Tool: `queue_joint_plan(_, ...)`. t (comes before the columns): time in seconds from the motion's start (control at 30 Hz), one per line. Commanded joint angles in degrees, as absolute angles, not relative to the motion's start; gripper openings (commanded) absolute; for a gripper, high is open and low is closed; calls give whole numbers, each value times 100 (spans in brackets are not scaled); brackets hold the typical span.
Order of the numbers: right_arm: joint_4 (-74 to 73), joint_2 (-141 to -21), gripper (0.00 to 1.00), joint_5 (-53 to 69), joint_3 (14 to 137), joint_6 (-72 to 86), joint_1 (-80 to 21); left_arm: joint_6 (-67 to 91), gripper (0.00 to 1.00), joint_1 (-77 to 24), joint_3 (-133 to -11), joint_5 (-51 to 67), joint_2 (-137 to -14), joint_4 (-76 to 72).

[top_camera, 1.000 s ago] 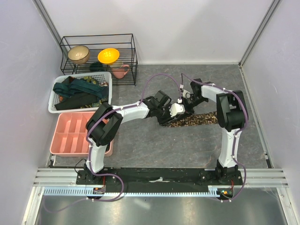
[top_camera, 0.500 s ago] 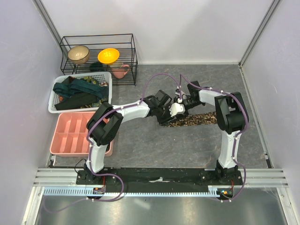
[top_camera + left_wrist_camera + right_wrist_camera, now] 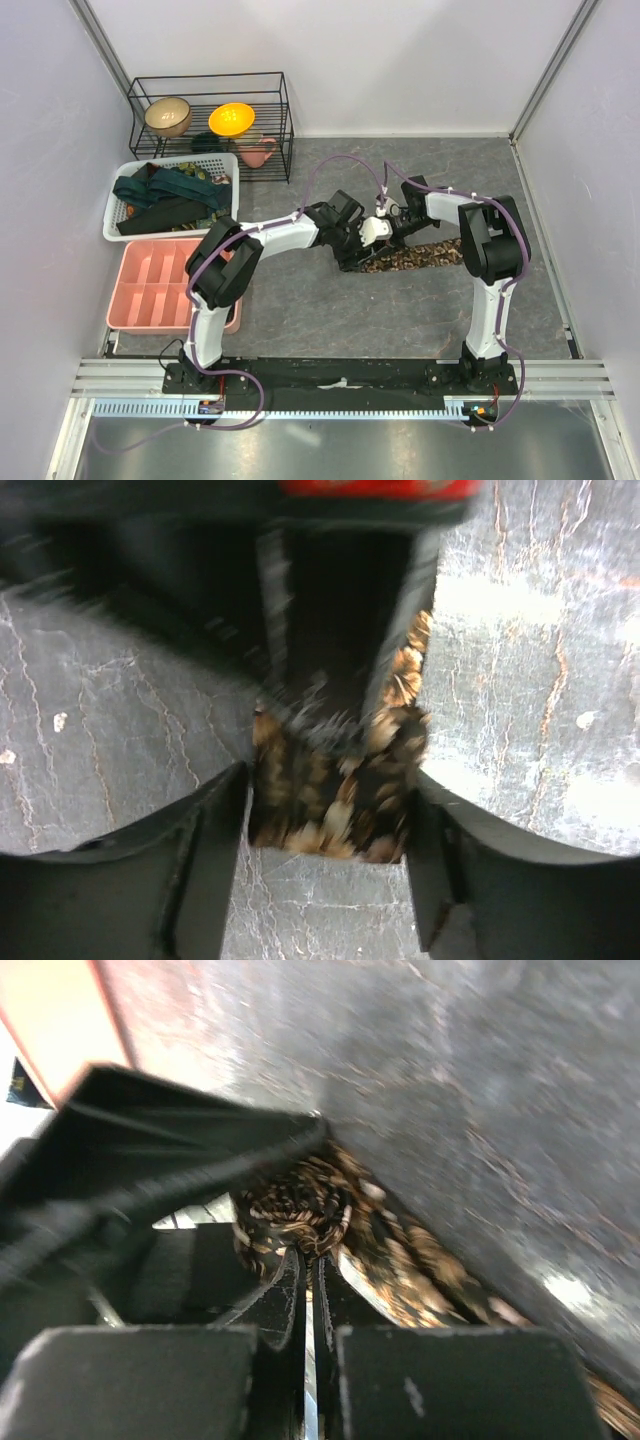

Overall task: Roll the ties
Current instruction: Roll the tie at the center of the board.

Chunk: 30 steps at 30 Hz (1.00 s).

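Observation:
A brown-and-tan speckled tie (image 3: 425, 255) lies as a strip on the grey table, its left end wound into a small coil (image 3: 335, 800). My left gripper (image 3: 352, 250) sits over that coil, and in the left wrist view its jaws (image 3: 328, 780) stand open with a finger close on each side of the roll. From the right, my right gripper (image 3: 385, 232) reaches into the coil. In the right wrist view its jaws (image 3: 308, 1255) are shut, the tips pinched into the spiral centre of the coil (image 3: 295, 1205). Dark teal and black ties (image 3: 170, 192) lie heaped in the white basket.
The white mesh basket (image 3: 225, 160) stands at the left. A pink compartment tray (image 3: 160, 244) lies in front of it. A black wire rack (image 3: 285, 120) with bowls and a pink cup stands at the back left. White walls close in the table.
My right gripper moved a little left into the coil, opened briefly and shut on its centre. The left gripper's jaws widened around the roll.

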<state>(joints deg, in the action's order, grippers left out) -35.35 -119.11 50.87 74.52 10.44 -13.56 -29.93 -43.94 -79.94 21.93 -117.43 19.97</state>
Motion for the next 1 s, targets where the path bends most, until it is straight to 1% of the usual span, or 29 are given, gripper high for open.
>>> queue_joint_plan(0.0, -4008, -12129, 0, 3613, 7427, 396, -1353, -2461, 77, -4114, -7805, 2715, -11453, 1532)
queue_joint_plan(0.03, -4034, -12138, 0, 3490, 7427, 378, -1354, -2313, 84, -4061, -7735, 2785, -11356, 1364)
queue_joint_plan(0.07, -4043, -12138, 0, 3341, 7462, 378, -1345, -2251, 97, -4034, -7647, 2891, -11121, 1162)
queue_joint_plan(0.1, -4060, -12146, 0, 3279, 7479, 361, -1353, -2198, 100, -4025, -7516, 2926, -10996, 882)
queue_joint_plan(0.17, -4078, -12173, 0, 3112, 7541, 343, -1354, -2014, 100, -3999, -7340, 2936, -10629, 485)
queue_joint_plan(0.27, -4140, -12190, 0, 3006, 7585, 229, -1380, -1688, 99, -3920, -6778, 2865, -10153, -586)
queue_joint_plan(0.3, -4174, -12190, 0, 2962, 7585, 194, -1397, -1635, 100, -3876, -6228, 2961, -9777, -1059)
queue_joint_plan(0.33, -4201, -12182, 0, 2918, 7602, 141, -1406, -1496, 100, -3806, -5883, 3179, -9634, -2081)
queue_joint_plan(0.37, -4192, -12182, 0, 2901, 7594, 80, -1458, -1311, 100, -3806, -5280, 3121, -9528, -2683)
queue_joint_plan(0.4, -4210, -12216, 0, 2909, 7611, 53, -1476, -1049, 99, -3806, -5117, 3042, -9449, -3003)
queue_joint_plan(0.43, -4253, -12278, 0, 2927, 7629, 44, -1511, -942, 99, -3771, -5133, 3319, -9457, -2649)
queue_joint_plan(0.53, -4324, -12427, 0, 2988, 7769, -263, -1634, -1238, 100, -3648, -5764, 4540, -9843, -1463)
queue_joint_plan(0.7, -4289, -12559, 0, 3093, 7884, -422, -1828, -1353, 100, -3709, -4905, 4114, -9835, -2688)
queue_joint_plan(0.87, -4193, -12568, 0, 3199, 7875, -404, -1934, -1608, 99, -3735, -4808, 3990, -10195, -2900)
queue_joint_plan(0.97, -4087, -12542, 0, 3269, 7805, -343, -1977, -1670, 94, -3814, -4834, 3815, -10388, -3006)
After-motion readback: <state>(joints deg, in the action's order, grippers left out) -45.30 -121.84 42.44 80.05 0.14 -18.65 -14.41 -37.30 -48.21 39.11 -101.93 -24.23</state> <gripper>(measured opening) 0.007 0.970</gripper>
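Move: The rolled end of the tie sits between the left fingers, its middle barely 1 cm below and 1 cm right of that hand; the unrolled strip's middle is some 12 cm to the right and 1 cm farther out, and the pink tray's about 36 cm left and 5 cm back. From the right hand the roll is roughly 3 cm left, 1 cm back and 2 cm lower, the strip's middle about 5 cm right. Open the left gripper fully off the roll, raise it about 10 cm, then bring it halfway down again and slightly back and left, tilting some 30 degrees so the fingers point flatter to the right. Meanwhile keep the right fingers shut on the tie beside the roll, sinking and easing right a couple of centimetres, then returning left and drawing back with a slight counter-clockwise turn. ##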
